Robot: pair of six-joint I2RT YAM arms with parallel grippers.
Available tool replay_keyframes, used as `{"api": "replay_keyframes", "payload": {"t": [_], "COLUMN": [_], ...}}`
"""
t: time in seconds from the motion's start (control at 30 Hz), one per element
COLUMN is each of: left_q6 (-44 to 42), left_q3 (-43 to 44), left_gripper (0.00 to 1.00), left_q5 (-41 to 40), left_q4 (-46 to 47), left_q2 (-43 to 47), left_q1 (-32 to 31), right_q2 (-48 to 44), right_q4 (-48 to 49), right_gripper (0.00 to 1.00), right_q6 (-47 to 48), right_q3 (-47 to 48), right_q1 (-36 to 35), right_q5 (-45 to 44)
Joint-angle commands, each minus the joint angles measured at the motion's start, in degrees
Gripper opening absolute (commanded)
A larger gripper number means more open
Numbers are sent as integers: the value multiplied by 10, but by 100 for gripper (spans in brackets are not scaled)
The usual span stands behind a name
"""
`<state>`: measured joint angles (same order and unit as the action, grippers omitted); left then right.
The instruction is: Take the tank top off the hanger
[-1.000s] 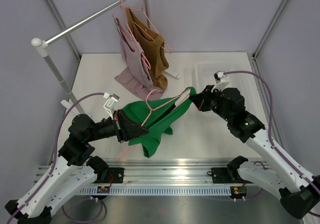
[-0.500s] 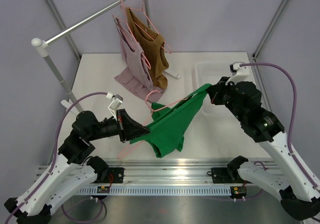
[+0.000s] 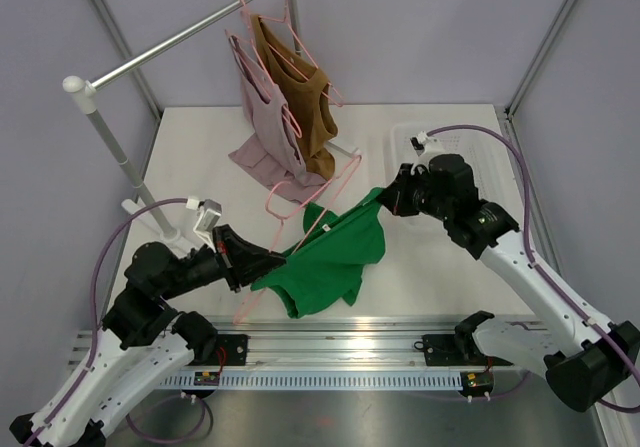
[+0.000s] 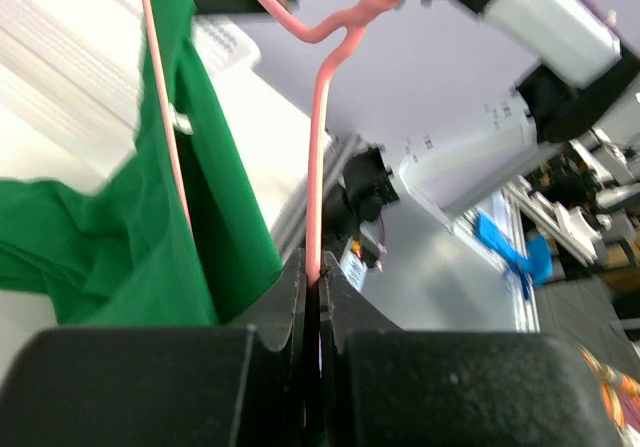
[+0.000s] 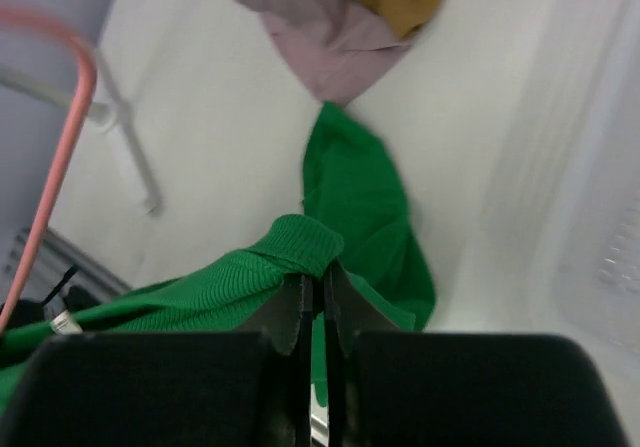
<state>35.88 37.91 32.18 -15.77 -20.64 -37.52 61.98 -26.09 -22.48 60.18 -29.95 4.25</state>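
Observation:
A green tank top hangs stretched between my two grippers above the table, partly still on a pink hanger. My left gripper is shut on the hanger's wire, seen in the left wrist view with the green cloth beside it. My right gripper is shut on the top's ribbed strap edge and holds it up at the right. The hanger's hook end rises toward the rack.
A clothes rack stands at the back left with a mauve top and a brown top on pink hangers. A white bin sits at the back right. The rack's foot is near my left arm.
My right gripper has moved back left and lower with the strap. My left gripper has drawn back to the left with the hanger, and the hanger now stands more upright, freer of the top.

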Motion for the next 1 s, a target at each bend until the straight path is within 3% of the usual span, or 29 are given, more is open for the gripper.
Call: {"api": "replay_keyframes", "payload": {"t": [0.0,0.03,0.07,0.33,0.43,0.53,0.7,0.83,0.87,0.9,0.93,0.97], "left_q6": [15,13,6,-132,-186,-195,-198,-170,-163,-147,-142,-134], "left_q3": [29,26,27,102,180,219,202,179,173,165,163,164], "left_gripper": [0,0,0,0,0,0,0,0,0,0,0,0], "left_q5": [-73,-87,-119,-302,-319,-400,-457,-441,-441,-444,-446,-457], "left_q4": [117,176,205,401,393,345,282,209,194,176,130,102], "left_q2": [1,-16,-27,-174,-257,-293,-241,-179,-165,-152,-129,-121], "left_q1": [-3,-3,-3,-12,-25,-48,-76,-84,-84,-84,-84,-84], "right_q2": [-55,-62,-73,-150,-169,-200,-191,-155,-141,-133,-123,-100], "right_q4": [128,148,168,78,58,18,-52,-41,-29,-18,-11,-3], "right_gripper": [0,0,0,0,0,0,0,4,9,24,56,76], "right_q6": [-29,-38,-55,-42,-38,-35,2,0,-8,-11,-12,-17], "right_q3": [-58,-69,-78,-70,-56,-36,-20,-52,-67,-75,-81,-87], "right_q1": [14,14,14,13,12,13,12,-22,-57,-74,-86,-97], "right_q5": [171,256,282,373,433,372,376,275,254,235,189,168]}}
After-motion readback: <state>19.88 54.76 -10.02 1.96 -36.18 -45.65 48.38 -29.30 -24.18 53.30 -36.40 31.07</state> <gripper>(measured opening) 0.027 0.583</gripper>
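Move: The left fingers hold the pink hanger and the right fingers grip an upper edge of the green tank top, which is stretched between them. The tank top's middle lies about 10 cm ahead, 11 right and 13 below the left hand, and about 9 cm back, 13 left and 7 below the right one. The white basket is some 15 cm ahead, 16 right and 22 below the right hand; the mauve top is roughly 36 cm straight ahead of the left hand, 12 lower. The left hand keeps its pinch on the hanger wire and draws it out of the tank top, forward and up by about 15 cm each while turning counter-clockwise some 35 degrees, then eases back and left a few centimetres at that height. Against it the right hand pulls the cloth back some 14 cm and up about 7, with a little left and a counter-clockwise turn of its own, then sinks about 5 cm and opens its fingers over the table's near part to let go of the cloth. ##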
